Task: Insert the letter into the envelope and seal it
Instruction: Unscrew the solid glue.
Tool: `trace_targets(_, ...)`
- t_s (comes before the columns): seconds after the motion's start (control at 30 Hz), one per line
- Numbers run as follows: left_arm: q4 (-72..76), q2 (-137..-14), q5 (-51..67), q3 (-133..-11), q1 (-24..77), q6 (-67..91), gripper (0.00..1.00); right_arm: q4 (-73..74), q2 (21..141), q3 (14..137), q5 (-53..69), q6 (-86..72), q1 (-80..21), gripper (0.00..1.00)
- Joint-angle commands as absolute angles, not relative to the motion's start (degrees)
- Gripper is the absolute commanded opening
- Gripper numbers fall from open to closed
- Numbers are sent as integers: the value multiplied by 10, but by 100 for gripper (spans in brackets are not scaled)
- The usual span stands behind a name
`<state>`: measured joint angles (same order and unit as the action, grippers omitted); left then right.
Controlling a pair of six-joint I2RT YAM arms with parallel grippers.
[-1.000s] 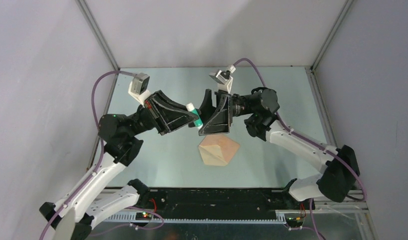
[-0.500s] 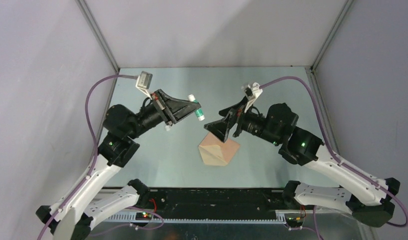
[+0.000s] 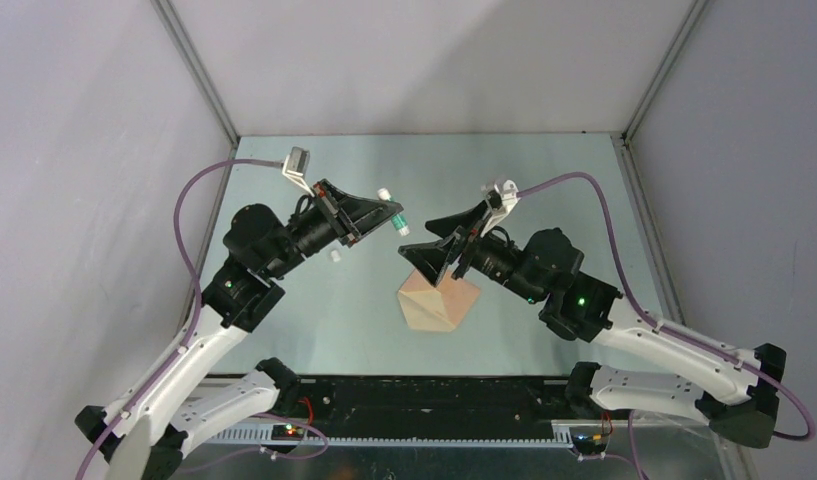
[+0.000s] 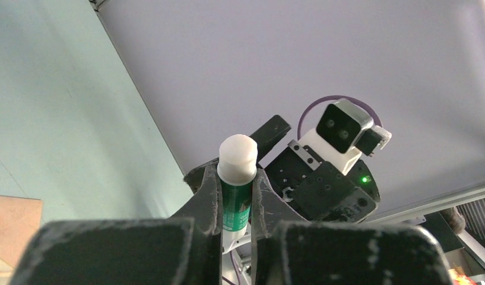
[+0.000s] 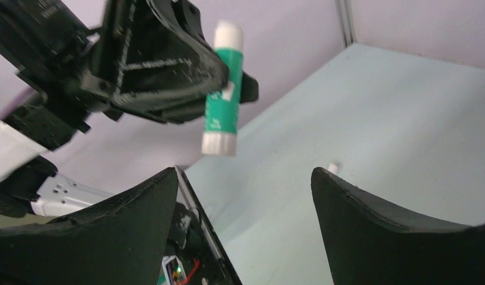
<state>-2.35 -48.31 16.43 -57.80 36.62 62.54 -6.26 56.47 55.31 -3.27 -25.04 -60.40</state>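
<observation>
My left gripper is shut on a green glue stick with white ends, held in the air above the table. In the left wrist view the stick stands upright between the fingers. The right gripper hangs open and empty just right of the stick, a gap apart; its wrist view shows the stick ahead and above its spread jaws. The tan envelope lies on the table under the right gripper, flap open. I cannot make out the letter as a separate sheet.
A small white piece lies on the table left of the envelope, also visible as a speck in the right wrist view. Grey walls with metal corner posts enclose the pale green table. A corner of the envelope shows low left.
The right gripper let go of the glue stick's end, opened and drew back to the right and down. The left gripper tilted up with the stick still in it.
</observation>
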Motion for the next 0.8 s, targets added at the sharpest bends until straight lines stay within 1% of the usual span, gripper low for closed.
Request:
trace_targets(0.0, -15, -476, 155, -569, 368, 631, 0, -161, 573, 559, -23, -257, -606, 83)
trace_targets(0.2, -13, -475, 157, -568, 368, 627, 0, -164, 595, 577, -7, -274, -603, 79)
trace_targets(0.27, -12, -475, 158, -568, 368, 627, 0, -170, 601, 581, 3, -281, -602, 75)
trace_targets(0.37, -12, -472, 159, -566, 368, 626, 0, -178, 604, 582, 11, -295, -597, 56)
trace_targets(0.43, -14, -472, 161, -567, 368, 623, 0, -185, 606, 582, 14, -298, -594, 52)
trace_targets(0.67, -11, -470, 163, -567, 368, 615, 0, -176, 618, 601, 27, -307, -590, 51)
trace_targets(0.77, -19, -470, 160, -571, 368, 610, 0, -177, 623, 605, 32, -312, -587, 46)
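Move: The glue stick's middle lies about 3 cm ahead of the right hand, 4 cm to its left and 3 cm above, its base end nearer. The loose cap is on the table some 11 cm ahead and 17 cm left of the right hand, the envelope about 2 cm ahead and 4 cm right, both roughly 36 cm down. The left hand already pinches the stick around its middle, practically at its hand point. Right hand rises and shifts left, some 4 cm overall, narrowing its fingers around the held glue stick's base. ##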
